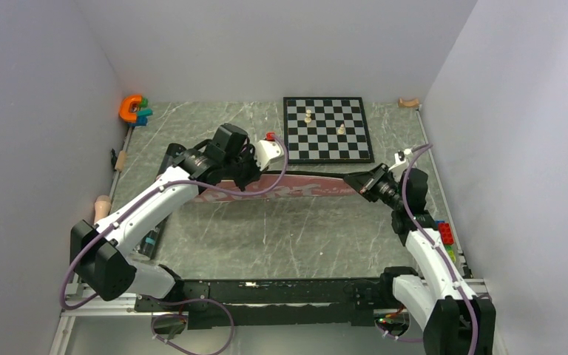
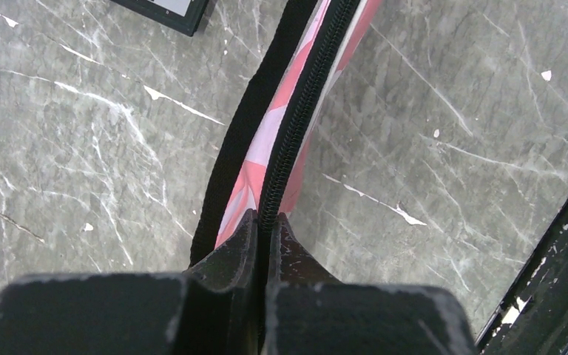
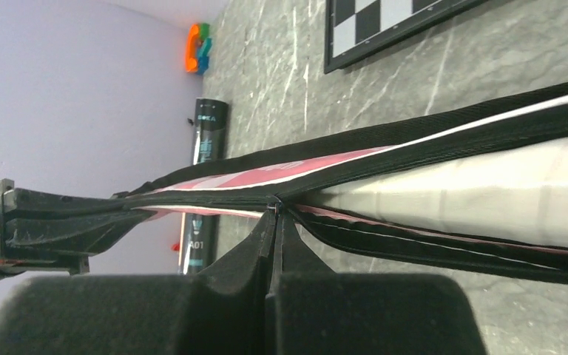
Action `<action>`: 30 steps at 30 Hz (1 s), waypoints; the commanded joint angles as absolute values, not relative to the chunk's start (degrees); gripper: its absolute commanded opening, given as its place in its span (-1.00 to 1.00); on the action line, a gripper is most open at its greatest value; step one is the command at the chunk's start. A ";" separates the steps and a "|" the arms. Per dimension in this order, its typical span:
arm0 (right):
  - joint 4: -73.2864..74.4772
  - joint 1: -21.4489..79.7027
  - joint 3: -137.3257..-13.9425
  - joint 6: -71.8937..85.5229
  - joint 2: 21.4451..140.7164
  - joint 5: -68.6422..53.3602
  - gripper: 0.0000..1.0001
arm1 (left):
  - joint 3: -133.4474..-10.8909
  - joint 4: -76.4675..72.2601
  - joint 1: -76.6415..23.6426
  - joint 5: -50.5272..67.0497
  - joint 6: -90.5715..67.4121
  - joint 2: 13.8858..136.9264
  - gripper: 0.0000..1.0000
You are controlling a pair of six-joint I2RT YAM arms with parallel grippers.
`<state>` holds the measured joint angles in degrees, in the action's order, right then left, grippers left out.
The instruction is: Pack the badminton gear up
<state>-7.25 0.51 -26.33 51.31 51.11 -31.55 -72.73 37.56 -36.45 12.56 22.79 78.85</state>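
Observation:
The long pink bag hangs stretched between my two grippers above the table. My left gripper is shut on the bag's black zipper edge, with the black strap running beside it. My right gripper is shut on the zipper pull. Behind that pull the bag gapes open, and its white lining shows inside. Towards my left gripper the zipper looks closed. The long black tube lies on the table by the left wall, outside the bag.
A chessboard with two pale pieces lies at the back. An orange C-shaped toy sits in the back left corner. Coloured bricks lie by the right wall. A small wooden piece rests in the back right corner.

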 commanded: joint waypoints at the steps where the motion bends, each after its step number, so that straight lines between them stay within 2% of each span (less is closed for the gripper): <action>1: -4.32 -1.70 -29.91 49.47 48.74 -30.84 -1.00 | -72.85 33.86 -35.68 10.32 23.76 75.35 -1.00; 5: -3.58 -1.64 -31.74 48.89 49.39 -31.59 -1.00 | -72.56 33.54 -35.63 10.43 23.97 75.55 -0.98; 7: -3.45 -1.52 -31.78 48.56 49.64 -32.39 -1.00 | -72.48 33.80 -35.64 11.31 23.98 76.03 -0.77; 10: -3.07 -0.32 -31.08 47.97 49.85 -32.55 -1.00 | -72.06 33.52 -35.86 13.45 23.52 76.50 -0.32; 14: -2.74 4.21 -29.39 47.77 49.04 -30.63 -1.00 | -74.12 34.22 -38.00 16.70 22.76 78.51 0.02; 19: -0.84 12.77 -29.80 46.52 47.53 -22.74 -1.00 | -78.62 34.14 -43.75 20.77 23.21 83.49 0.11; 20: -0.61 14.21 -30.01 46.49 47.45 -21.56 -1.00 | -79.49 33.81 -45.17 20.60 23.91 84.75 0.24; 22: -0.27 15.92 -30.22 46.74 47.54 -20.53 -1.00 | -81.39 33.48 -47.23 21.20 25.05 87.00 0.32; 27: 1.35 17.22 -30.25 47.11 45.79 -19.24 -1.00 | -87.70 36.79 -49.35 24.41 26.92 93.86 0.33; 30: 2.56 17.39 -30.96 47.05 45.14 -19.21 -1.00 | -87.52 36.32 -50.40 22.69 27.77 95.77 0.33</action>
<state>4.64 16.99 -28.51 47.05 47.53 -20.75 -85.67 35.40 -49.45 21.63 25.54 94.24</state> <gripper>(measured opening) 0.009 0.666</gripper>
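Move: The left fingers still pinch the badminton bag by its closed zip; the zip pull lies about 26 cm to their right, roughly level in depth and height. The right fingers already hold that pull at their tips. The chessboard's middle is some 22 cm ahead of the left hand, 26 cm to its right and 20 cm lower. Left hand opens, releases the bag and sweeps 13 cm right towards the pull; right hand, still pinching, eases back-left. ##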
